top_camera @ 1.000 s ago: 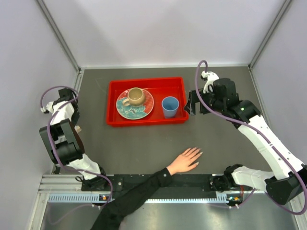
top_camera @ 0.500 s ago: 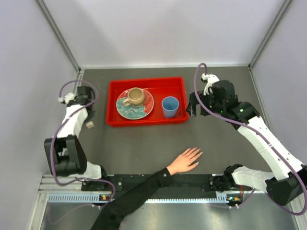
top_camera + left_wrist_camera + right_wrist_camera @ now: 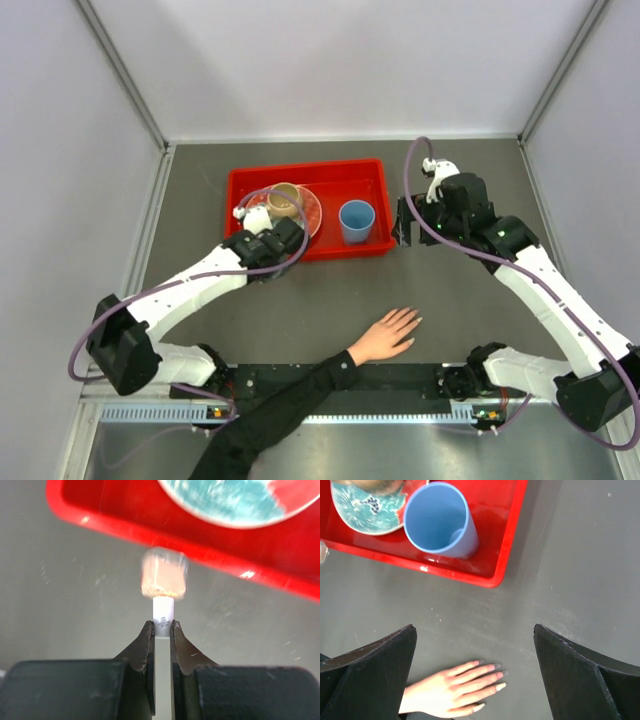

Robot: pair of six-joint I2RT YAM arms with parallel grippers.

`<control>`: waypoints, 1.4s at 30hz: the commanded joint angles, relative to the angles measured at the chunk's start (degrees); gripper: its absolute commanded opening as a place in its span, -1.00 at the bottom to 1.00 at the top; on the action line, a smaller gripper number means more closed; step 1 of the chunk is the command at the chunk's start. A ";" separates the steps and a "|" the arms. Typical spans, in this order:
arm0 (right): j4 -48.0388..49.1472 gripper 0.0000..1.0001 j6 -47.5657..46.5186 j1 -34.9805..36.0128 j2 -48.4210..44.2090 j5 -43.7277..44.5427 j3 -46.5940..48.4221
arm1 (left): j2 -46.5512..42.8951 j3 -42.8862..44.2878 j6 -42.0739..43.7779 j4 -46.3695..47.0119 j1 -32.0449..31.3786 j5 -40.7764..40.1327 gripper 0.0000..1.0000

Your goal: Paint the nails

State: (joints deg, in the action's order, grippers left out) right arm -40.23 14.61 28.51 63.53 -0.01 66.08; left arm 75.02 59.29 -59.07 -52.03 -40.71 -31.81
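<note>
A light-skinned hand [image 3: 385, 336] in a black sleeve lies flat at the near edge, fingers spread. Its nails [image 3: 498, 672] are long, some greyish and some pale. My left gripper [image 3: 161, 624] is shut on the white cap [image 3: 163, 611] of a small polish bottle [image 3: 164, 573] with peach contents, blurred, just in front of the red tray's front wall. From above, the left gripper [image 3: 284, 240] hovers at that wall, left of and beyond the hand. My right gripper [image 3: 474, 628] is open and holds nothing, high over the table beyond the fingertips; from above, the right gripper [image 3: 405, 220] sits right of the tray.
The red tray [image 3: 305, 252] holds a patterned plate [image 3: 308, 208] with a tan mug [image 3: 284, 199] on it and a blue cup [image 3: 355, 220]. Grey walls close in on three sides. The arm bases and a metal rail run along the near edge.
My left arm has swung from the left wall to the tray's front wall, carrying the bottle. The right arm and the hand have hardly moved.
</note>
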 commanded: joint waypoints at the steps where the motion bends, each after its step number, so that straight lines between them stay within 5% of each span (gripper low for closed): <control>1: 0.59 0.98 0.68 0.58 -2.44 1.33 -0.96 | 0.56 3.20 -7.83 -10.38 -5.08 -9.49 -1.00; 7: 0.33 0.98 0.59 0.58 -1.39 0.98 -1.22 | -0.14 9.18 -4.92 -12.31 -8.16 -12.58 -1.00; 14: 0.94 0.97 0.86 0.58 -0.51 0.27 -1.57 | -3.04 5.84 -8.24 -7.91 -8.16 2.42 -1.00; 23: 1.03 0.98 1.56 0.67 -1.30 -1.75 -2.80 | 4.16 10.32 -22.23 -11.26 -8.07 16.95 -1.00; 33: -0.82 0.98 1.82 0.67 -6.22 -0.16 -5.17 | 22.96 22.53 -19.25 -16.61 -8.07 24.87 -1.00; 42: -1.78 0.98 1.74 0.67 -9.65 1.07 -7.28 | 28.16 22.45 -15.64 -12.92 -7.98 30.75 -1.00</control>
State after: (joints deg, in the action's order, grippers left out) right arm -42.26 16.12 28.73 55.42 -0.69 59.53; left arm 101.58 79.68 -75.37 -64.79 -48.75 -4.75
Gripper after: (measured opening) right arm 0.987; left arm 0.122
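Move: The left hand, already gripping the nail polish bottle by its cap, has the hand model about 30 cm to its right, 18 cm back and 8 cm lower. The red tray's middle is some 21 cm ahead, 8 cm right; in it the mug sits 24 cm ahead, 2 cm right, the blue cup 16 cm ahead, 22 cm right. From the right hand, the hand model lies about 20 cm back, 3 cm left and 18 cm below. Rightward and back, after a short rise of about 4 cm, the left hand carries the bottle away from the tray towards the hand model, some 13 cm right, sinking about 8 cm from its high point while the wrist tips roughly 30 degrees to point nearly straight down. Its fingers keep their pinch on the cap; the open right hand eases back about 3 cm. ##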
